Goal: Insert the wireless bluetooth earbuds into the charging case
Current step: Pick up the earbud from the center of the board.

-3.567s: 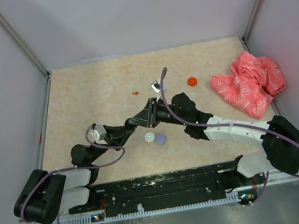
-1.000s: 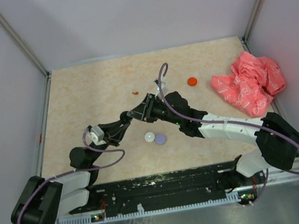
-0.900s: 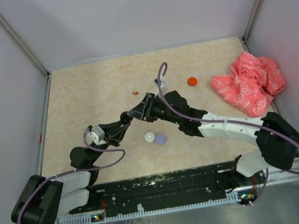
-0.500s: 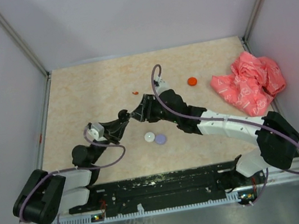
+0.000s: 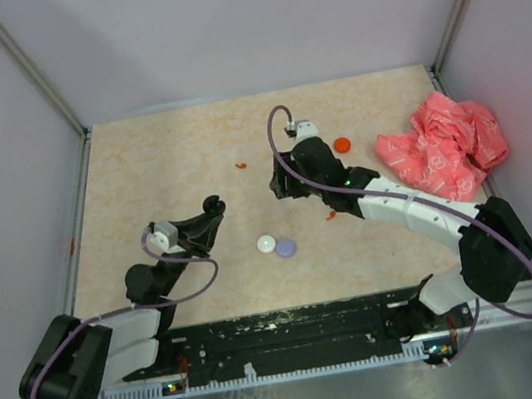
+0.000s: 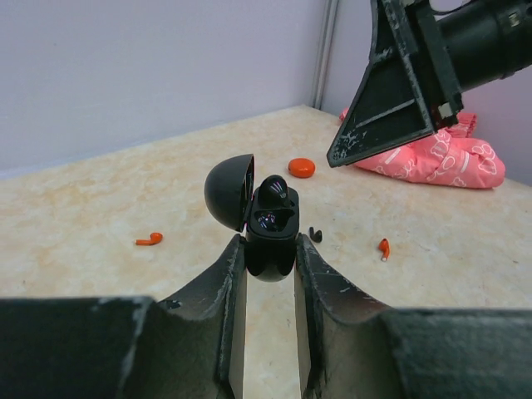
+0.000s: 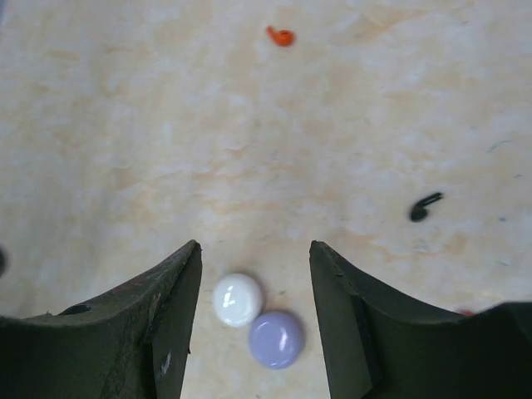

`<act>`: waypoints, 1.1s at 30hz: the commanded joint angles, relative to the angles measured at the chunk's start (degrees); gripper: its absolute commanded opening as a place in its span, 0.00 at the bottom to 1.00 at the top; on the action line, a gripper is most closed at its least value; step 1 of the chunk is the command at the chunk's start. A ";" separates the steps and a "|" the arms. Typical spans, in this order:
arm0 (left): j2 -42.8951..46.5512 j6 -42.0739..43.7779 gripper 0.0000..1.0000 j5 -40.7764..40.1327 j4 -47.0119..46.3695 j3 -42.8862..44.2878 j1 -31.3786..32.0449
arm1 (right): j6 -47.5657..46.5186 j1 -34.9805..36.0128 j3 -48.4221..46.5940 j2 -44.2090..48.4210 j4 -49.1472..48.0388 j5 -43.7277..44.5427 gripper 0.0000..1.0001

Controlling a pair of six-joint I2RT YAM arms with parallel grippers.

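Observation:
My left gripper [image 6: 270,249] [image 5: 209,208] is shut on a black charging case [image 6: 270,229], held above the table with its lid swung open to the left. A black rounded piece [image 6: 275,189] sits in the case's mouth. Loose earbuds lie on the table: a red one [image 6: 148,240] [image 5: 240,165], another red one [image 6: 383,247] [image 5: 330,216] and a black one [image 6: 315,234] [image 7: 425,207]. My right gripper [image 7: 255,253] [image 5: 279,185] hangs open and empty over the table, right of the case and apart from it.
A white disc [image 7: 238,299] [image 5: 267,244] and a lilac disc [image 7: 277,339] [image 5: 286,248] lie touching below the right fingers. An orange disc [image 5: 341,145] sits farther back. A crumpled pink bag [image 5: 445,149] lies at the right edge. Walls enclose the table.
The right gripper has opened and drawn back to the right, away from the case. The left gripper, still shut on the case, has moved slightly left.

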State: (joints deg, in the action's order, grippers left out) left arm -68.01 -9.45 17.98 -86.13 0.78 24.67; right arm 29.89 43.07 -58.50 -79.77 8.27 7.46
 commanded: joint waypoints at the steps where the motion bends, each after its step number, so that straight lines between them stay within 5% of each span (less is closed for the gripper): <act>1: 5.21 0.84 0.00 0.00 6.89 1.24 0.12 | -6.89 -4.59 -0.92 -1.99 3.46 4.42 0.55; 13: 8.06 5.02 0.00 0.51 14.88 2.23 0.10 | -17.47 -11.02 -3.96 -16.52 0.69 0.52 0.52; 33: 6.49 4.98 0.00 3.14 14.19 2.98 0.09 | -13.81 -13.36 -6.90 -25.14 1.80 -6.33 0.52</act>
State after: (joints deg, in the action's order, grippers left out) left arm -61.30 -4.84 19.92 -70.54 2.63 24.67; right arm 15.16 29.87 -62.74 -104.40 10.85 4.16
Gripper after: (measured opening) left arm 0.299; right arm 0.521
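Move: The black earbud lying at the centre of the board is about 7 cm ahead of the open right hand, 8 cm to its right and some 18 cm below. From that hand, at table height, the red earbud is about 2 cm back and 15 cm right, the white case 8 cm back and 6 cm left, and the purple case 9 cm back and 1 cm left. The left hand, still holding the black case, has that black earbud about 11 cm ahead, 27 cm right and 19 cm below. Down above all, by some 16 cm, the right hand swoops onto the black earbud, doing most of its 8 cm to the right and 6 cm forward early and then sinking more steeply. The wrist tips the fingers about 25 degrees steeper towards the table; they stay open, coming down around the earbud without closing. The left hand keeps the black case and ends about 2 cm lower. ##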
